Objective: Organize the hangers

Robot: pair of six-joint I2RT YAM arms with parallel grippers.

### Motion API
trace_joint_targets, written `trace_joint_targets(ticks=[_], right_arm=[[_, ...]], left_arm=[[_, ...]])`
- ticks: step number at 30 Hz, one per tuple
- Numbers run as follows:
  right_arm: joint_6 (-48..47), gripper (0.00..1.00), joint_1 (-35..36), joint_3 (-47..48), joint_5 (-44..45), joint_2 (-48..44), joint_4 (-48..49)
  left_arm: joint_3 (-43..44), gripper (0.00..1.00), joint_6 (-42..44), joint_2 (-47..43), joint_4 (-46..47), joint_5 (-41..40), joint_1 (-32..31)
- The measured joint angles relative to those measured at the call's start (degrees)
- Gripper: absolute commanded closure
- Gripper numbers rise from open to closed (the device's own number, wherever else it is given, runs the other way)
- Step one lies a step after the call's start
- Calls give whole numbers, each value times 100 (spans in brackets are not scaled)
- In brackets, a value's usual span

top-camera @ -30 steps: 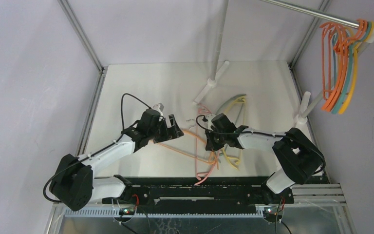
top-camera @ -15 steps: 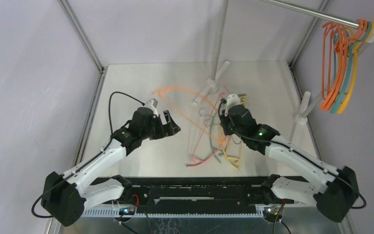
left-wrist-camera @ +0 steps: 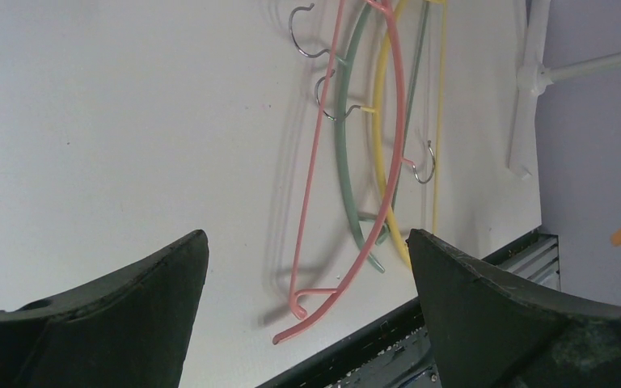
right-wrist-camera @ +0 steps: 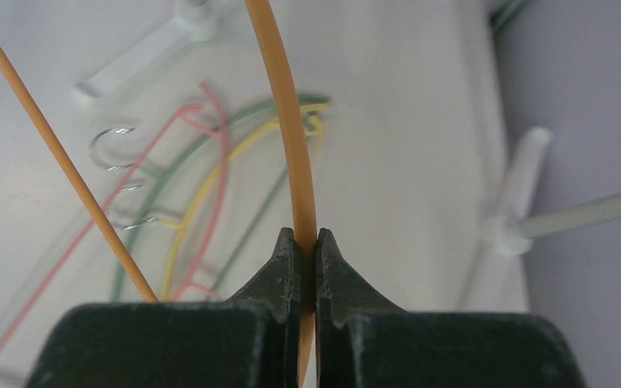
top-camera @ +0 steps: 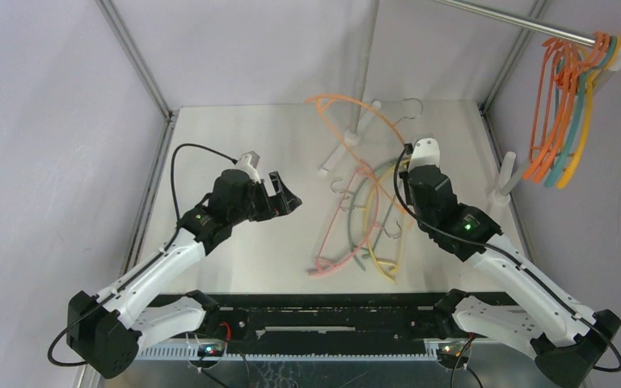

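My right gripper is shut on the curved bar of an orange hanger and holds it in the air over the back of the table. In the right wrist view the orange hanger runs up from between the closed right gripper. Pink, green and yellow hangers lie tangled on the table below. My left gripper hovers open to their left, holding nothing. The left wrist view frames the pink hanger between the wide-apart fingers of the left gripper. Several hangers hang on the steel rod.
White rack feet stand at the back middle and at the right of the white table. A black rail runs along the near edge. Grey walls and metal frame posts close in both sides.
My right arm has lifted the orange hanger off the pile, up and toward the back. The left arm rose a little, still open.
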Motion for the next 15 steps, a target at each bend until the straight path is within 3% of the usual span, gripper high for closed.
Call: trace_joint_targets(ticks=[6,15], right_arm=[[-837,100,0,463,1172,-83,-118],[-1764,100,-2,601,2420,-918,-94]], left_arm=[[0,3,79,4,-9,66,0],[0,3,313,11,-92,184,0]])
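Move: The orange hanger is already in the right hand's shut fingers. It is bound for the free stretch of rail just left of the hung hangers, roughly 10 cm ahead, 21 cm right and 25 cm above that hand. The hung hangers' bodies are some 8 cm ahead, 24 right and 16 up. The pink hanger lies on the table, 17 cm left, level with it fore and aft, 25 below. From the left hand that rail spot is about 12 cm ahead, 51 right and 32 up. The orange hanger, still pinched by its curved bar, is carried quickly by the right hand to the right and up, about 10 cm each way, towards the rail and the hung hangers. The hand also draws back some 4 cm late on, while the wrist turns clockwise by nearly 20 degrees, lifts the fingertips and rolls its left side down. ##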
